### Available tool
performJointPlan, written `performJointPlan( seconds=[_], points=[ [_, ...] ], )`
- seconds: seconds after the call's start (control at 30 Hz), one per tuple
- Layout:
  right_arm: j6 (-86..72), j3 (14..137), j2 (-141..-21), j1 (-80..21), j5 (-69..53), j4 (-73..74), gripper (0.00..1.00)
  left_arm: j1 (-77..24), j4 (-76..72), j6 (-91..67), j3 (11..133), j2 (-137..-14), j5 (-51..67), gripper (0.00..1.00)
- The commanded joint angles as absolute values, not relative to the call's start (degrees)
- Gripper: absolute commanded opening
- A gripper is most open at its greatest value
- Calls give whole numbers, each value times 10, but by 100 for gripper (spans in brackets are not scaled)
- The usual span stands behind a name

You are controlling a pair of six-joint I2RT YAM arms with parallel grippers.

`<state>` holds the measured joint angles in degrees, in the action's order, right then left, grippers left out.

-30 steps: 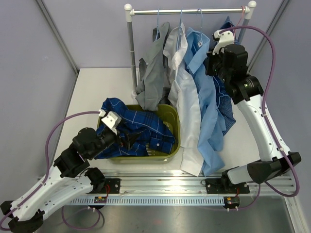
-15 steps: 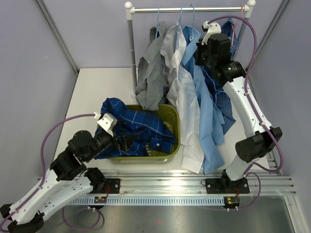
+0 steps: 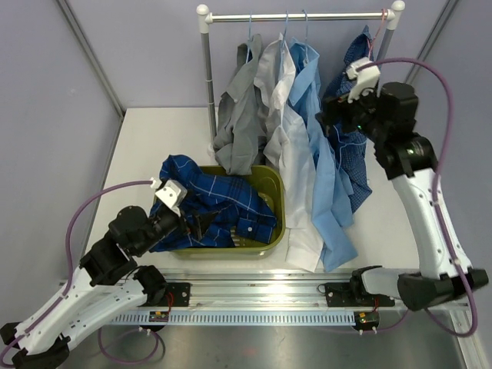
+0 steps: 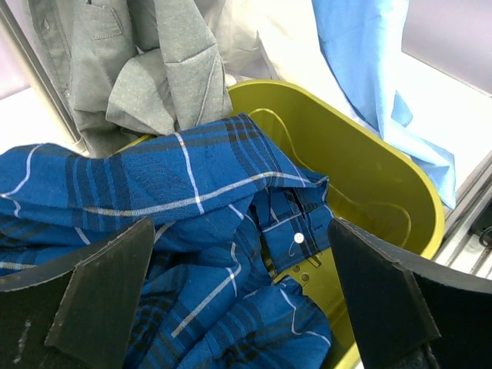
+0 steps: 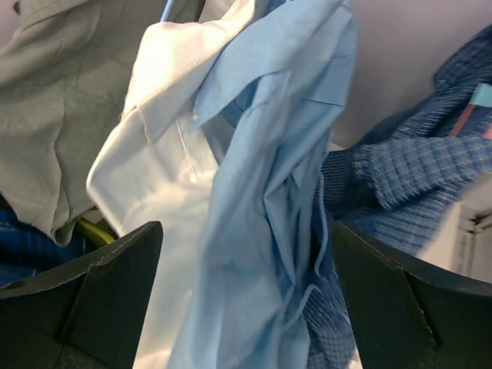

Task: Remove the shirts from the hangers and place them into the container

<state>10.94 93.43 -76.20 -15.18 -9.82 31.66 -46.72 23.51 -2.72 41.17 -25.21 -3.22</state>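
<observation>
The dark blue windowpane-check shirt lies bunched in the olive-green container, spilling over its left rim. My left gripper is open just above it, holding nothing. On the rail hang the grey shirt, white shirt and light blue shirt on light-blue hangers. The navy small-check shirt hangs apart on a pinkish hanger. My right gripper is open, facing the light blue shirt without gripping it.
The silver rail with white knobs spans the back on a left post. The white table lies left of the container. An aluminium mounting rail runs along the near edge. Grey walls close in both sides.
My right gripper has opened and is still up near the rail. The light blue shirt's hanger now sits further left. The left arm has barely moved.
</observation>
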Motion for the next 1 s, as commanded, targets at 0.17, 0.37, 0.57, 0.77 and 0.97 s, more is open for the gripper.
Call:
performJointPlan(
  seconds=[0.17,0.37,0.57,0.77,0.97],
  points=[
    [176,838,-618,-70,-201,409,93,-466,183,-7,421,-289,-12,99],
    [37,698,-612,140,-371,368,78,-465,179,-4,408,-280,-10,99],
    [-31,541,-621,186,-516,153,56,-465,182,-4,406,-279,-7,99],
    [-75,497,-697,185,-506,13,52,-465,181,-4,396,-269,-11,99],
    [-78,494,-767,177,-490,-90,49,-465,182,-7,395,-268,-12,99]
  ],
)
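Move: The empty blue hanger dangling between the light blue shirt and the dark checked shirt lies from the right hand about 1 cm ahead, 10 cm to the right and 15 cm below. From that hand, the middle of the light blue shirt is about level, 2 cm right and 20 cm down; the checked shirt is some 6 cm ahead, 11 cm right and 10 cm down. From the left hand, the hanger is roughly 24 cm ahead, 44 cm right and 3 cm below. Towards the empty hanger beside the checked shirt, the right hand first backs some 8 cm off the light blue shirt, then swings right and drops about 20 cm, and finally eases 5 cm forward again. On the way it rolls its left side up some 30 degrees and tips downward, with the wide-open fingers closing to about half around the hanger's wire; a touch can't be made out. ##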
